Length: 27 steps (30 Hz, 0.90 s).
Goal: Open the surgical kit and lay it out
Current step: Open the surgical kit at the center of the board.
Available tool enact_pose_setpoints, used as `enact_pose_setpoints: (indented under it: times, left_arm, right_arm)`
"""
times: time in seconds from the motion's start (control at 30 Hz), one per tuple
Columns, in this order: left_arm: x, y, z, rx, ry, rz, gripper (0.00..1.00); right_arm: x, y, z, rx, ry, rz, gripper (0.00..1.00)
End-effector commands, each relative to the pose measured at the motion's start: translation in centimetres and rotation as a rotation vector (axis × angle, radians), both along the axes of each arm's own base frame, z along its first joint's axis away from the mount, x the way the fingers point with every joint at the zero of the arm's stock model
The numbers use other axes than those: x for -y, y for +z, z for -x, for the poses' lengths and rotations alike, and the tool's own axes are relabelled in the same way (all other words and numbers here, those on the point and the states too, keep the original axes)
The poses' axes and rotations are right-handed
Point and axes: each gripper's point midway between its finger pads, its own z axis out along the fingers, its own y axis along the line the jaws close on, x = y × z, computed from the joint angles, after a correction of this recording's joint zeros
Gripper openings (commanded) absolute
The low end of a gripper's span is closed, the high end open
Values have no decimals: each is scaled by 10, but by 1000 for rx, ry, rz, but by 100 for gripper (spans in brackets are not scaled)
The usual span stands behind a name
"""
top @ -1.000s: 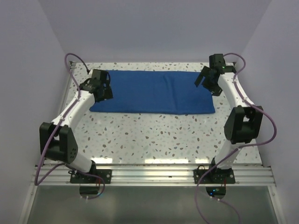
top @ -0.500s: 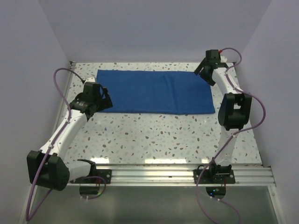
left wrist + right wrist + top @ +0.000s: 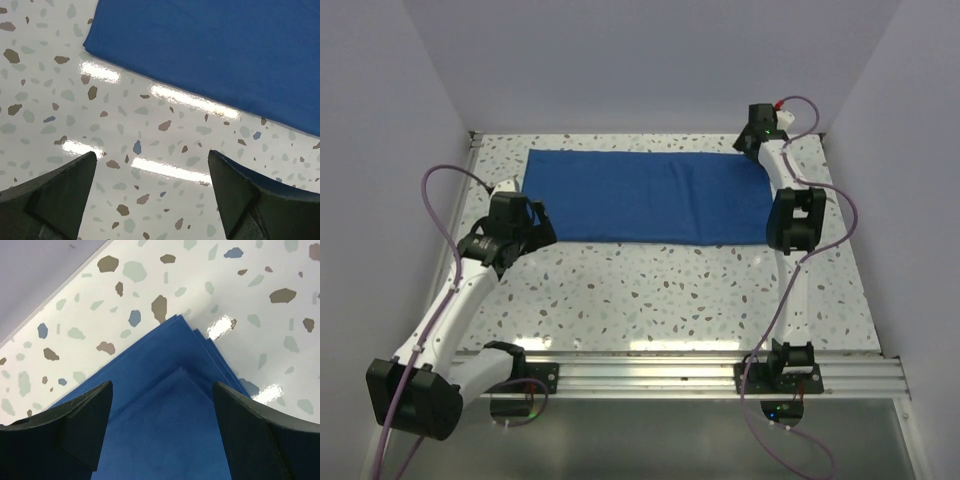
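Note:
The surgical kit shows only as its royal-blue cloth wrap (image 3: 650, 195), spread as a long flat rectangle across the far half of the table. My left gripper (image 3: 534, 226) hovers open over bare table just off the cloth's near-left corner (image 3: 100, 47); in the left wrist view nothing is between its fingertips (image 3: 152, 154). My right gripper (image 3: 753, 141) is open above the cloth's far-right corner, where several folded layers (image 3: 175, 350) come to a point. Its jaws (image 3: 162, 385) straddle that corner without touching it.
The speckled terrazzo table (image 3: 660, 290) is bounded by pale walls at the back and on both sides. The back wall's foot (image 3: 45, 295) runs close behind the right gripper. An aluminium rail (image 3: 650, 372) carries both arm bases at the near edge.
The left arm has drawn back toward me, off the cloth's left end onto bare table. The right gripper has moved farther back to the cloth's far-right corner, its jaws slightly narrower.

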Motion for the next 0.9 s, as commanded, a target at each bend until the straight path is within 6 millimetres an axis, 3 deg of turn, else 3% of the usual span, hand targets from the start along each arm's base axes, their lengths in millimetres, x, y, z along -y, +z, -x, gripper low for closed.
enact_pose_setpoints:
  times: [0.0, 0.17, 0.33, 0.6, 0.7, 0.8, 0.83, 0.87]
  left_arm:
    - [-6, -1, 10, -13, 25, -12, 97]
    - [-10, -4, 15, -24, 38, -25, 97]
    - [-10, -10, 18, -36, 41, -25, 97]
    - [-15, -12, 27, -45, 38, -44, 98]
    - [-14, -15, 29, -52, 30, -41, 98]
    - [-13, -12, 28, -48, 25, -43, 98]
    - [-13, -11, 27, -44, 24, -43, 98]
    - [-13, -11, 26, -45, 19, -45, 98]
  right_arm:
    - [22, 23, -11, 57, -47, 73, 84]
    - [22, 1, -8, 15, -28, 69, 76]
    - [14, -26, -1, -28, -4, 31, 58]
    - [9, -50, -6, -52, 17, 8, 56]
    - [8, -56, -6, -65, 22, 7, 46]
    - [6, -62, -2, -88, 30, -3, 23]
    - [5, -64, 0, -99, 32, -5, 9]
    - [5, -63, 1, -97, 29, -12, 2]
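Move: The top layer of the blue kit, at the raised ridge near its far right corner, lies about 4 cm below the right gripper, roughly 1 cm ahead and 1 cm to its right. The corner itself is some 4 cm ahead and 5 cm to the right; the middle of the kit is about 15 cm back and 33 cm to the left. From the left gripper that ridge is roughly 33 cm ahead, 65 cm to the right and 13 cm lower. Lower the right gripper about 4 cm onto the ridge just inside the kit's far right corner, easing about 1 cm to the right early on. Part-close the fingers on the way down, then shut them nearly fully at the bottom to pinch the blue cloth. Meanwhile draw the open left gripper some 3 cm back and down, away from the kit's near edge. ##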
